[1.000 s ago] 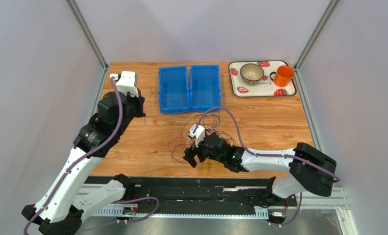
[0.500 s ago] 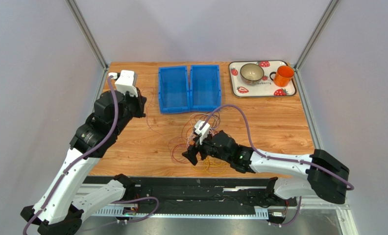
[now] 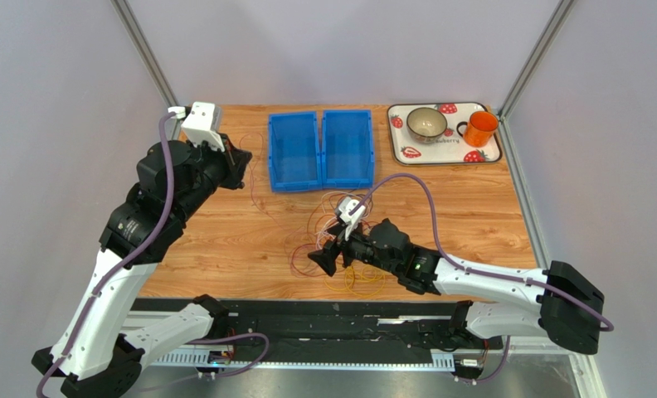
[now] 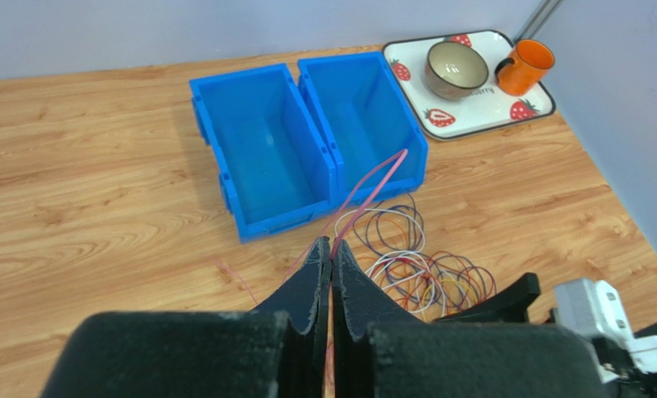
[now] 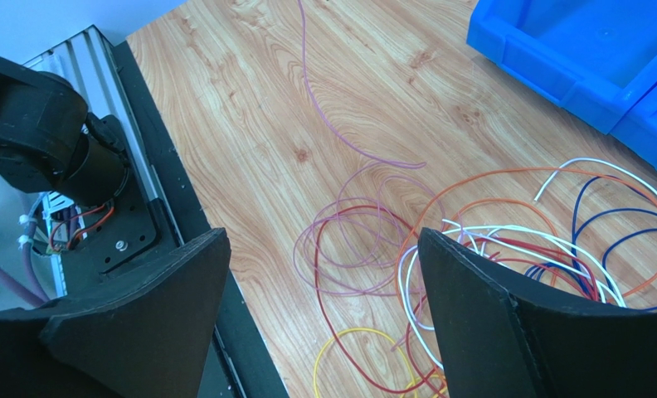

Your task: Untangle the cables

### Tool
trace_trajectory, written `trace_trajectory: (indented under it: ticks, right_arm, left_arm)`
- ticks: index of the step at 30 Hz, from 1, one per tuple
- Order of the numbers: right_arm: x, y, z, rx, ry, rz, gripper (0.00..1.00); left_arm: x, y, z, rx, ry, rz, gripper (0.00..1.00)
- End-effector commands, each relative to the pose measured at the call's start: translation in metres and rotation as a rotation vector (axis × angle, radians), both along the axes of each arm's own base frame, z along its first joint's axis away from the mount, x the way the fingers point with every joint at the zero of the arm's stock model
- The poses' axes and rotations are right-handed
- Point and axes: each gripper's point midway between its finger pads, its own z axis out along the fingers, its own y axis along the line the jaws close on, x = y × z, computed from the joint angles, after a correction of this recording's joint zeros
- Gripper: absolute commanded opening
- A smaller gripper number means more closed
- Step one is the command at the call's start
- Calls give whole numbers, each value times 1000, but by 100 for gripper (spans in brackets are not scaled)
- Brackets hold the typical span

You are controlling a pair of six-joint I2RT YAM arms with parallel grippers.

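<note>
The cables [image 3: 352, 240] lie as a loose tangle of red, white, orange, yellow, blue and pink loops on the wooden table, in front of the blue bins. My left gripper [image 3: 242, 157] is shut on a pink cable [image 4: 373, 186] at its fingertips, up near the table's far left. That pink strand [image 5: 307, 91] trails across the wood back to the tangle [image 5: 506, 240]. My right gripper [image 5: 323, 240] hangs open over the near left part of the pile [image 4: 415, 265], with nothing between its fingers. Pink, red and yellow loops lie below the gap.
Two blue bins [image 3: 294, 149] [image 3: 347, 145] stand side by side behind the tangle. A strawberry-print tray [image 3: 402, 137] at the far right holds a bowl [image 3: 426, 123] and an orange mug [image 3: 479, 128]. The table's near edge and a black rail [image 5: 141, 224] are close under my right gripper.
My left arm has risen with the pink cable, drawing it out of the pile. My right arm has risen while its open gripper stayed over the tangle.
</note>
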Motion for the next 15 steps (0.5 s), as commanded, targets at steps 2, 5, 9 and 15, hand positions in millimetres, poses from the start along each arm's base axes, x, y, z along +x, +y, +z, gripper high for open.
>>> trace_trajectory:
  ticks: [2,5,9,15]
  right_arm:
    - [19,23,17,25,-11,-47,88]
    - [26,34,16,25,8,-63,88]
    - [33,51,0,-3,24,-55,88]
    - [47,69,0,-19,4,-71,87]
  left_arm:
    - [-9,-5,24,-46,-22,-44,0]
    - [-10,-6,26,-48,-22,-52,0]
    - [-12,-6,28,-47,-22,-58,0]
    - [-15,-6,26,-46,-16,-68,0]
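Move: The coils of the purple cable, whose far part hangs from the left gripper, lie about 8 cm left of the right hand, 5 cm ahead and roughly 15 cm below. The white and blue cable pile lies some 12 cm ahead of that hand and 5 cm to its right, the yellow cable about 4 cm back and 6 cm right. From the left hand the purple coils lie about 10 cm right, 3 cm back and 40 cm down. Reach the right gripper, fingers kept wide open, left and somewhat forward over the table towards the purple coils, about 5 cm to the left and 3 cm forward, and let it sink some 3 cm, mostly in the later part, touching nothing yet. Keep the left gripper shut on its purple cable, held high, easing it up only about a centimetre. ##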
